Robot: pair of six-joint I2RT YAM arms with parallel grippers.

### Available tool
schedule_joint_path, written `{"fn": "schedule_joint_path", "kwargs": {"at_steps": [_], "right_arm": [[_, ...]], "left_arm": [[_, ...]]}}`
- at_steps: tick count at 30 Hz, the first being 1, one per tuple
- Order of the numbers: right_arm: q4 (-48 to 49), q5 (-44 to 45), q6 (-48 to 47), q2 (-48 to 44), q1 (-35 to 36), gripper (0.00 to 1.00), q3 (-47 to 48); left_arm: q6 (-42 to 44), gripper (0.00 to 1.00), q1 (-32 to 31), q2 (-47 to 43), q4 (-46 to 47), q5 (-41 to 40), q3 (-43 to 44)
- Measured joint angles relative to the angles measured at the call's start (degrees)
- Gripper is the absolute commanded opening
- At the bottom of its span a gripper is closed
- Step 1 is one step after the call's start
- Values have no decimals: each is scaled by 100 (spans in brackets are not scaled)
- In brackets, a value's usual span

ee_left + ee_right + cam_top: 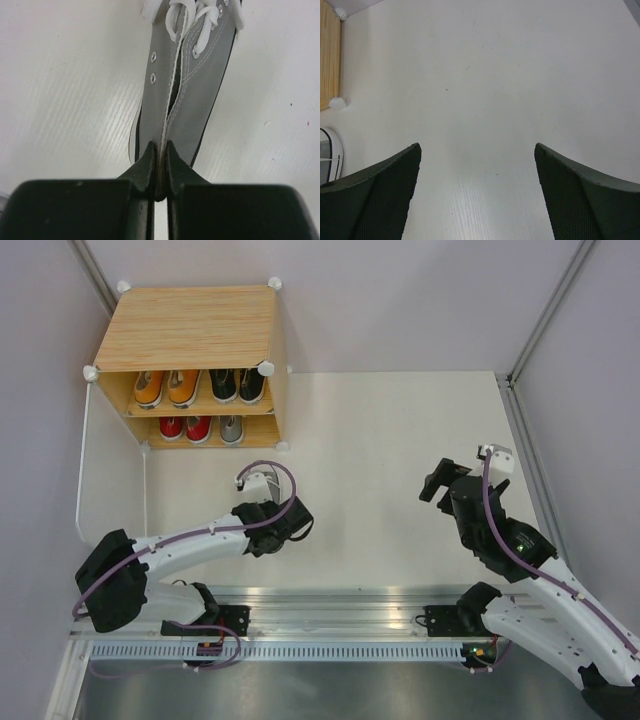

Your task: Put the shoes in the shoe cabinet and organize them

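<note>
My left gripper (159, 147) is shut on the heel edge of a grey sneaker (187, 85) with white laces, which points away over the white table. In the top view this gripper (285, 525) is in front of the shoe cabinet (190, 325) and hides the shoe. The cabinet's upper shelf holds two orange shoes (165, 388) and two black shoes (237, 386). The lower level holds two red shoes (185, 427) and one grey shoe (231, 428). My right gripper (435, 485) is open and empty over bare table at the right (477, 147).
The cabinet's white door (84, 465) stands open to the left. In the right wrist view the cabinet's wood side (327, 55), a white ball connector (337, 102) and a white shoe toe (330, 155) show at the left edge. Grey walls enclose the table.
</note>
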Motion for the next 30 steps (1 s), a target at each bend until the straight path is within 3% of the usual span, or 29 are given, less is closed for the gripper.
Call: {"fn": "schedule_joint_path", "kwargs": {"at_steps": [8,22,30], "right_arm": [[-46,4,-31,-234,0,98,-55],[-149,50,-22,-520,0,98,-129],[-151,61,-24,-511,0,98,-129]], "left_arm": [[356,2,527,-15,-15,-181,116],[1419,2,533,-188,708,-245,577],[1757,2,857,149,1012,-243,920]]}}
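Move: Some 20 cm ahead of the left hand, about 2 cm left and 3 cm lower, is the opening of the free bottom-shelf slot for the grey shoe held by its heel. Inside the cabinet, the shelved grey shoe lies about 28 cm ahead and 10 cm left of the hand; the nearer red shoe is at the same depth, 18 cm left. From the right hand, the opening is roughly 18 cm ahead, 47 cm left and 18 cm lower. Carrying the grey shoe toe-first towards the free bottom-shelf slot, the left hand goes forward about 7 cm and rises some 6 cm, swaying a couple of centimetres left early on and then back right. Its wrist tips up by roughly 10 degrees while the closed fingers keep their pinch on the heel. ##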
